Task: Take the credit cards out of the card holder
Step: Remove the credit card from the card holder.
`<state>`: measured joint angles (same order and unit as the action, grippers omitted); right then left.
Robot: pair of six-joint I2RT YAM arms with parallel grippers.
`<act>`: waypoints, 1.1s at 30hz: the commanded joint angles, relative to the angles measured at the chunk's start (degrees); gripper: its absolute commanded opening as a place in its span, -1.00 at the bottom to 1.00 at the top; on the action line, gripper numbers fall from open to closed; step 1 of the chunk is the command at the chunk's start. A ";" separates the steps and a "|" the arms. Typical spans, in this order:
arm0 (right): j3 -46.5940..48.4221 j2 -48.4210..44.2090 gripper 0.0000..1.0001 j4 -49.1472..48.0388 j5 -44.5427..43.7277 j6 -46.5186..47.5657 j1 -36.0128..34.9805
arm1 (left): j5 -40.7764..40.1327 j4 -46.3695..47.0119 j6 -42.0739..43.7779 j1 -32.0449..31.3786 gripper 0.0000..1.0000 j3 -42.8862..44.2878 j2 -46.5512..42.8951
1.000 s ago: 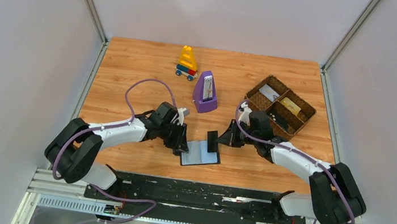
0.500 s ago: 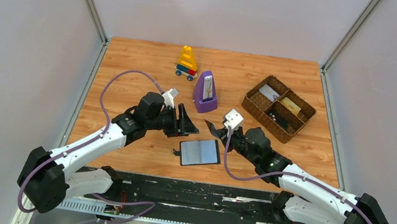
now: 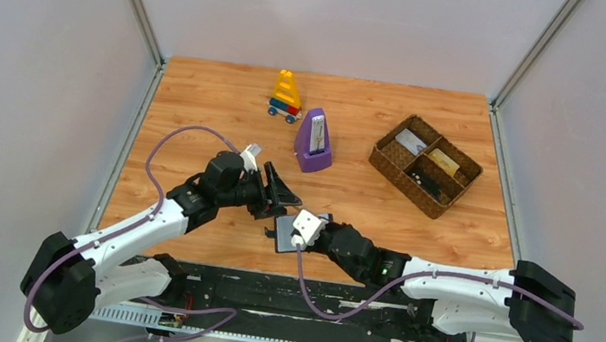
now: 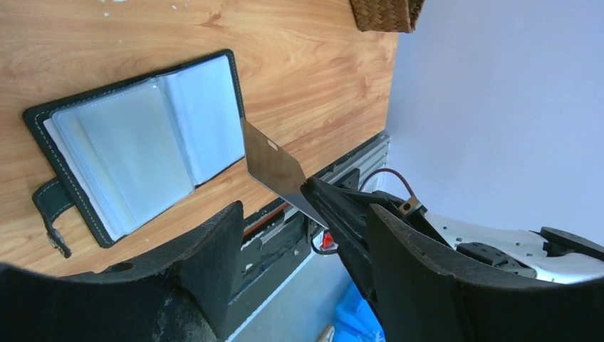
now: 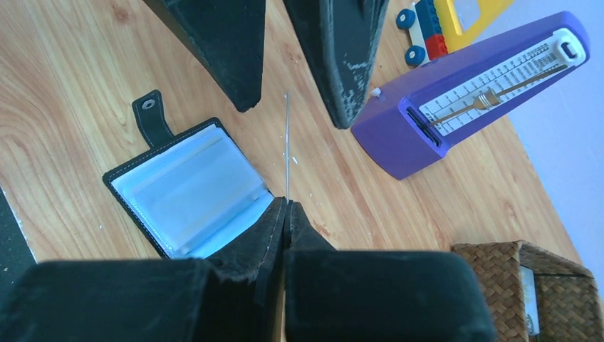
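The card holder (image 4: 135,142) lies open on the wood, its clear pockets facing up; it also shows in the right wrist view (image 5: 189,189). From above, my right wrist hides most of it. My right gripper (image 5: 287,206) is shut on a thin dark grey credit card (image 4: 274,167), held on edge well above the holder. My left gripper (image 3: 284,193) is open with nothing in it. Its fingers (image 5: 228,50) flank the far end of the card without touching it.
A purple metronome (image 3: 313,142) stands behind the grippers, and a toy of coloured blocks (image 3: 286,96) is further back. The brown woven tray (image 3: 388,160) at the right holds a pale card (image 3: 412,141) and a yellow-orange card (image 3: 444,162).
My right arm has swung left over the card holder, keeping the card pinched. My left gripper has lifted off the holder and opened wide.
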<state>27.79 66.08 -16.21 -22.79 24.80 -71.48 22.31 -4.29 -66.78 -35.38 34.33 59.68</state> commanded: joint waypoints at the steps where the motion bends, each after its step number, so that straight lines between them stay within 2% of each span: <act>1: 2.20 1.10 -1.00 -6.03 -6.81 3.40 -3.13 | -0.72 3.49 -2.72 0.38 0.39 -1.23 -2.03; 13: 2.54 3.72 -1.00 -7.50 -10.03 3.98 -6.60 | 0.54 11.42 -7.53 0.36 -0.24 -6.35 -2.28; 14: 2.33 3.92 -1.00 -7.78 -10.08 3.89 -6.65 | 0.72 11.86 -7.77 0.38 -0.34 -6.77 -2.18; 15: 2.23 4.10 -0.97 -7.86 -10.08 3.74 -6.65 | 0.94 12.60 -8.26 0.39 -0.40 -6.97 -2.14; 18: 2.17 4.40 -0.83 -7.01 -9.77 2.73 -6.65 | 0.81 13.99 -8.56 0.33 -0.77 -7.91 -2.44; 21: 2.88 3.90 -0.64 -3.35 -8.80 0.11 -6.61 | 0.44 14.64 -6.71 0.43 -1.00 -8.07 -2.54; 24: 2.18 1.82 -0.42 -2.12 -6.83 -2.18 -6.57 | 0.48 15.29 -3.57 0.42 -1.00 -7.90 -2.32; 28: 2.88 -3.78 -0.17 3.24 -2.90 -10.06 -4.65 | 0.46 16.94 1.96 0.47 -1.00 -7.87 -2.34; 33: 5.58 -10.92 -0.10 11.86 6.21 -22.95 3.33 | 2.58 18.12 9.41 0.48 -1.00 -7.87 -2.97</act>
<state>29.30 60.38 -10.57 -24.53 14.55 -73.67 23.16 9.98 -65.95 -35.18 26.17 57.91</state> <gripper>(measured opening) 0.444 0.007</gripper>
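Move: The black card, held in the right fingertips, sticks out towards the left hand. Its middle is about 2 cm to the left hand's right and roughly 2 cm below, already between the open fingers; from the right hand it is some 2 cm ahead and 2 cm left. The open card holder lies nearly straight under the right hand, 10 cm down; the purple metronome stands about 17 cm ahead of that hand and 5 cm lower. The left fingers close from wide open to shut, pinching the card's free end, while that hand stays within about 1 cm of its place. The right hand, still gripping, first eases the card about 1.5 cm left and back, then opens nearly halfway, lets go of the card and backs off, rising some 2 cm and drifting slightly right. ##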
